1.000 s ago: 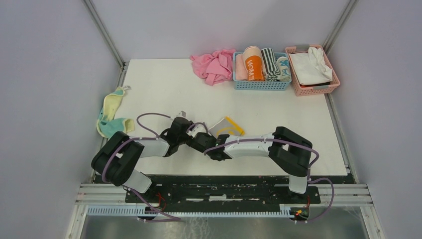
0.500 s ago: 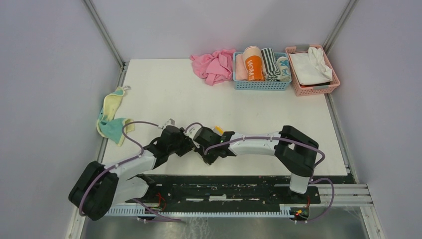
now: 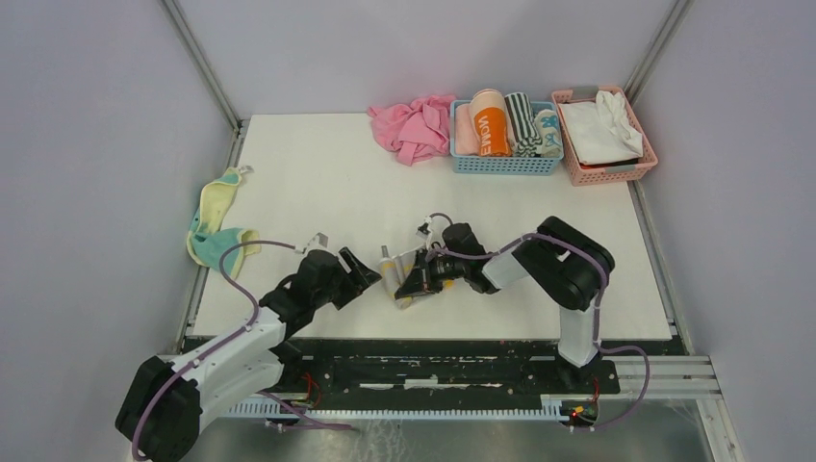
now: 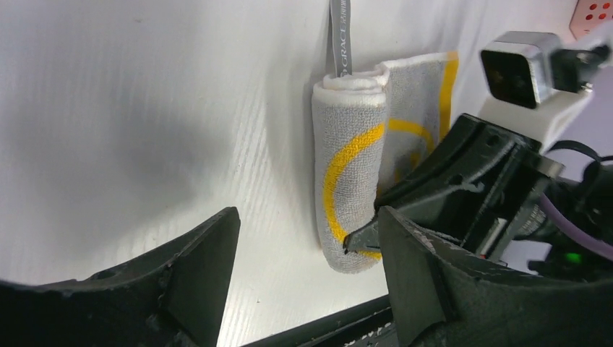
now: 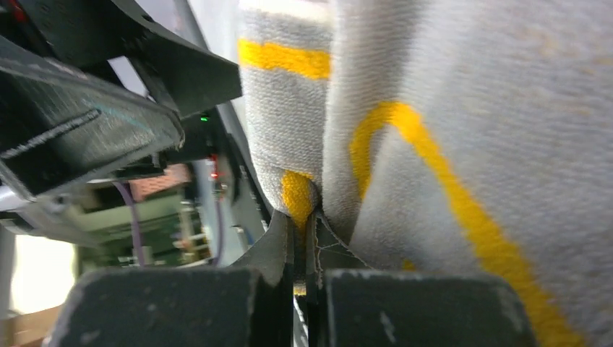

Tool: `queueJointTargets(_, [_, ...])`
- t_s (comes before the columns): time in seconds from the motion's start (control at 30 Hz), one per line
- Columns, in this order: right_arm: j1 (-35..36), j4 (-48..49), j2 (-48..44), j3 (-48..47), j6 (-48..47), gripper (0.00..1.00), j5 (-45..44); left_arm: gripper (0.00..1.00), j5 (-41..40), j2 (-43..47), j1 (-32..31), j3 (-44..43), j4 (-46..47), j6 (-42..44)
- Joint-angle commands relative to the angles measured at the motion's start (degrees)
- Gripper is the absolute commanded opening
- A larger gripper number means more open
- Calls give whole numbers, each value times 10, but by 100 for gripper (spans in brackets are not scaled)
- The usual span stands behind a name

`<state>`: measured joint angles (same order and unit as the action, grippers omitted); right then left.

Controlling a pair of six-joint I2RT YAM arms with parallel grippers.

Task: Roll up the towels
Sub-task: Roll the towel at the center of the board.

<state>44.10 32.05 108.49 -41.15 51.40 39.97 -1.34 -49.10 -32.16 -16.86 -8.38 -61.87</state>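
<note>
A light grey towel (image 3: 396, 269) with yellow marks lies partly rolled near the table's front edge. In the left wrist view the towel (image 4: 347, 173) shows as a tight roll beside a still-flat flap. My right gripper (image 3: 416, 284) is shut on the towel's near edge; in its own view the gripper (image 5: 303, 246) pinches a yellow-marked fold of the towel (image 5: 470, 108). My left gripper (image 3: 364, 279) stands open just left of the roll, apart from it, and in its own view the left gripper (image 4: 303, 253) holds nothing. A pale yellow and teal towel (image 3: 216, 226) lies crumpled at the table's left edge.
A pink cloth (image 3: 416, 125) lies at the back. Beside it a blue basket (image 3: 505, 166) holds several rolled towels, and a pink basket (image 3: 608, 173) holds white cloth. The black rail runs along the table's front edge just below the roll.
My left gripper opened and drew back to the near left, off the towel. My right gripper shut on the towel's edge, and the towel went from a flat flap to a partial roll.
</note>
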Motion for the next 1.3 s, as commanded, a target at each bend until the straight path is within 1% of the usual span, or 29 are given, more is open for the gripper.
queueJointTargets(0.0, [-31,296,73,39,189,0,82,77,36,-19,4,10,93,-25])
queueJointTargets(0.07, [-44,350,102,53,225,0,84,77,46,-41,9,7,119,-23])
queueJointTargets(0.1, [-49,358,113,57,232,0,85,76,49,-55,13,6,129,-22])
queueJointTargets(0.2, [-58,335,125,68,225,0,84,74,67,-105,28,3,170,-19])
queueJointTargets(0.43, [-62,149,93,63,125,1,69,67,108,-225,42,-27,254,3])
queueJointTargets(0.53, [-63,90,86,55,96,1,62,65,120,-268,42,-39,282,9])
queueJointTargets(0.67, [-64,6,77,32,52,5,50,55,129,-313,41,-47,290,10])
queueJointTargets(0.8, [-63,-122,40,-2,-21,10,16,48,118,-357,28,-47,290,8])
queueJointTargets(0.93, [-59,-262,-29,-32,-97,20,-35,41,101,-389,11,-48,290,-1])
queueJointTargets(1.1, [-22,-424,-119,-79,-186,30,-138,38,63,-389,6,-48,262,-12])
queueJointTargets(1.2, [19,-507,-176,-114,-222,36,-255,38,46,-378,2,-49,245,-19])
queueJointTargets(1.27, [63,-544,-212,-135,-243,39,-358,38,38,-374,-5,-48,242,-26])
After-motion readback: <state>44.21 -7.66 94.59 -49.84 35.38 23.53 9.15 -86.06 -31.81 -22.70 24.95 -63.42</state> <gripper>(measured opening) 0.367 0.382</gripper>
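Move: Ahead and to the right of the open left hand, the towel's rolled part has its middle about 2 cm farther out, 7 cm right and 4 cm below. The grey tag sticks out past the roll's far end, roughly 8 cm ahead and 5 cm right of that hand. The right hand is already pinching the roll's near end, the roll's middle some 3 cm ahead and 1 cm left; the unrolled flap lies about 6 cm ahead and 7 cm right of it. Keeping its pinch on the roll's near end, the right hand eases about 2 cm right and slightly forward and down, then opens and goes on another 3 cm right while rising and rolling its left side down. The left hand reaches some 8 cm right and forward while sinking, fingers closing halfway to straddle and grip the roll's far end beside the tag. ##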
